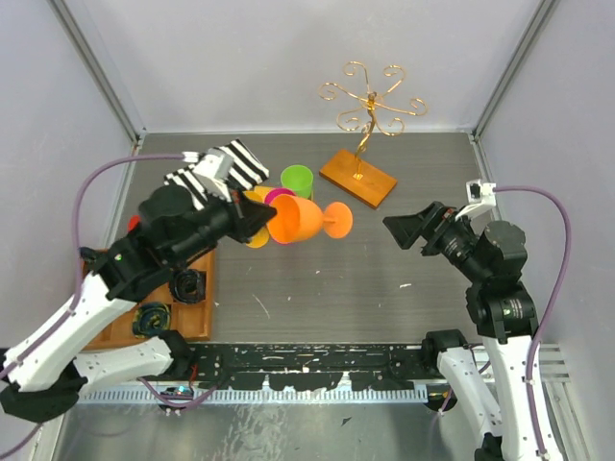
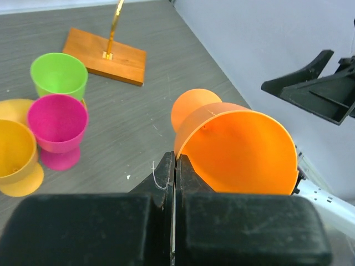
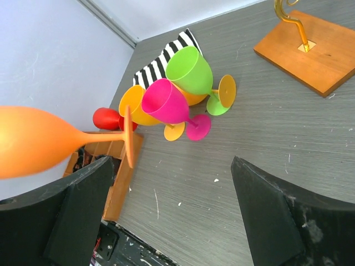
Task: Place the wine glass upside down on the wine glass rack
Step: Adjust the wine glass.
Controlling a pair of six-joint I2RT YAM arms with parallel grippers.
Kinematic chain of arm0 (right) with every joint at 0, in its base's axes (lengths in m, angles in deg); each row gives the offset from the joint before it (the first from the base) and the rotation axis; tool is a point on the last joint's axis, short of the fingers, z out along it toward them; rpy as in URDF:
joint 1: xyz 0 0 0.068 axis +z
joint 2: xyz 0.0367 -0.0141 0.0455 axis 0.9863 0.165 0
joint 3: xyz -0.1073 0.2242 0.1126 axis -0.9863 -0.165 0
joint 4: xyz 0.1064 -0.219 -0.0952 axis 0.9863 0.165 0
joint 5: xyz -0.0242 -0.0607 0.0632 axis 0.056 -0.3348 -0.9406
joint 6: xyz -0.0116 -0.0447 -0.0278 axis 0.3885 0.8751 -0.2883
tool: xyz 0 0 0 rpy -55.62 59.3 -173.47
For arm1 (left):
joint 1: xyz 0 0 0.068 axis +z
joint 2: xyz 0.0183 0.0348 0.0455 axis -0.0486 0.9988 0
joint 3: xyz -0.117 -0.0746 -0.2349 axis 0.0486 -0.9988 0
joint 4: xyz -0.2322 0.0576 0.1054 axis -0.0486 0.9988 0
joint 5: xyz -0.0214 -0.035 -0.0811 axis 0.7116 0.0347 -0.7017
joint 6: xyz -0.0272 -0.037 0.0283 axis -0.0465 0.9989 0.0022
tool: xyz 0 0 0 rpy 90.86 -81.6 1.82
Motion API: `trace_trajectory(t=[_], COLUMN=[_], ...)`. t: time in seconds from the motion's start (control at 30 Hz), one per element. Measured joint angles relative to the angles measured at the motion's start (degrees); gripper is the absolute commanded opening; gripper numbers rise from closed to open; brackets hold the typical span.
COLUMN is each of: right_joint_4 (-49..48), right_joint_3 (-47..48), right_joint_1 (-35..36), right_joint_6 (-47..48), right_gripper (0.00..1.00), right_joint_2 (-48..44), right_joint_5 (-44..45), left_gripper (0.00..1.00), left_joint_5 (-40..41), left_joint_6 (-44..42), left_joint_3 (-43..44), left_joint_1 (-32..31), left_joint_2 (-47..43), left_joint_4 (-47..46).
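An orange wine glass [image 1: 300,220] hangs on its side above the table, its foot pointing right. My left gripper [image 1: 261,219] is shut on the wine glass's rim [image 2: 238,149], the thin wall pinched between its fingers [image 2: 176,162]. Just right of the foot, my right gripper [image 1: 399,232] stands open and holds nothing. In the right wrist view the foot [image 3: 128,136] sits beside that gripper's [image 3: 172,166] left finger. At the back, the wine glass rack [image 1: 370,99] is a gold wire stand on a wooden base [image 1: 357,177], with bare arms.
Green [image 1: 297,180], pink [image 3: 166,102] and yellow [image 3: 136,105] glasses stand grouped behind the held one. A striped cloth [image 1: 226,168] lies at the back left. A compartmented wooden tray [image 1: 197,298] sits under the left arm. Enclosure walls ring the table.
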Motion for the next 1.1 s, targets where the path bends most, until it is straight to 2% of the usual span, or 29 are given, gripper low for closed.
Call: trace_trajectory(t=[0.13, 0.33, 0.53, 0.73, 1.0, 1.1], right_joint_4=[-0.9, -1.4, -3.5, -6.3, -8.2, -9.0], right_joint_3=[-1.6, -3.7, -5.6, -7.6, -9.0, -9.2], right_joint_1=[0.0, 0.0, 0.0, 0.0, 0.0, 0.0], right_joint_6=[-1.2, -1.4, -1.5, -2.3, -2.4, -2.3], right_gripper=[0.87, 0.77, 0.69, 0.57, 0.51, 0.45], right_joint_2=[-0.4, -0.7, -0.7, -0.5, 2.1, 2.7], right_joint_5=[-0.9, -4.0, -6.4, -8.9, -9.9, -9.9], left_gripper=[0.0, 0.0, 0.0, 0.0, 0.0, 0.0], left_joint_5=[5.6, 9.4, 10.2, 10.2, 9.8, 9.7], left_joint_6=[-1.0, -1.8, -2.0, -2.0, -1.9, -1.7], left_joint_3=[-0.2, -0.2, -0.2, -0.2, -0.1, -0.1], left_joint_1=[-7.3, -11.5, -12.9, -13.7, -14.2, -14.3], left_joint_2=[4.4, 8.8, 10.9, 11.9, 12.1, 12.2], left_joint_4=[-3.1, -7.4, -10.7, -12.0, -12.8, -12.9])
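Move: The left hand already holds the orange wine glass by its rim, with the foot sticking out towards the open right gripper, which is some 22 cm to this hand's right, level in reach and about 3 cm lower. From the right hand, that foot lies about 11 cm left, 5 cm ahead and 1 cm lower. The rack's wooden base is some 24 cm ahead of the right hand, 3 cm left and 25 cm down; the green glass is about 20 cm ahead, 17 cm left and 22 cm down. Rightward, quick at first and then easing almost to a stop, the left hand carries the wine glass about 9 cm towards the right gripper, sinking slightly and keeping its shut pinch on the rim. The right hand meets the foot by sinking some 4 cm and shifting 2.5 cm left, turning about 10 degrees counter-clockwise while its wide-open fingers narrow to half open around the foot. ##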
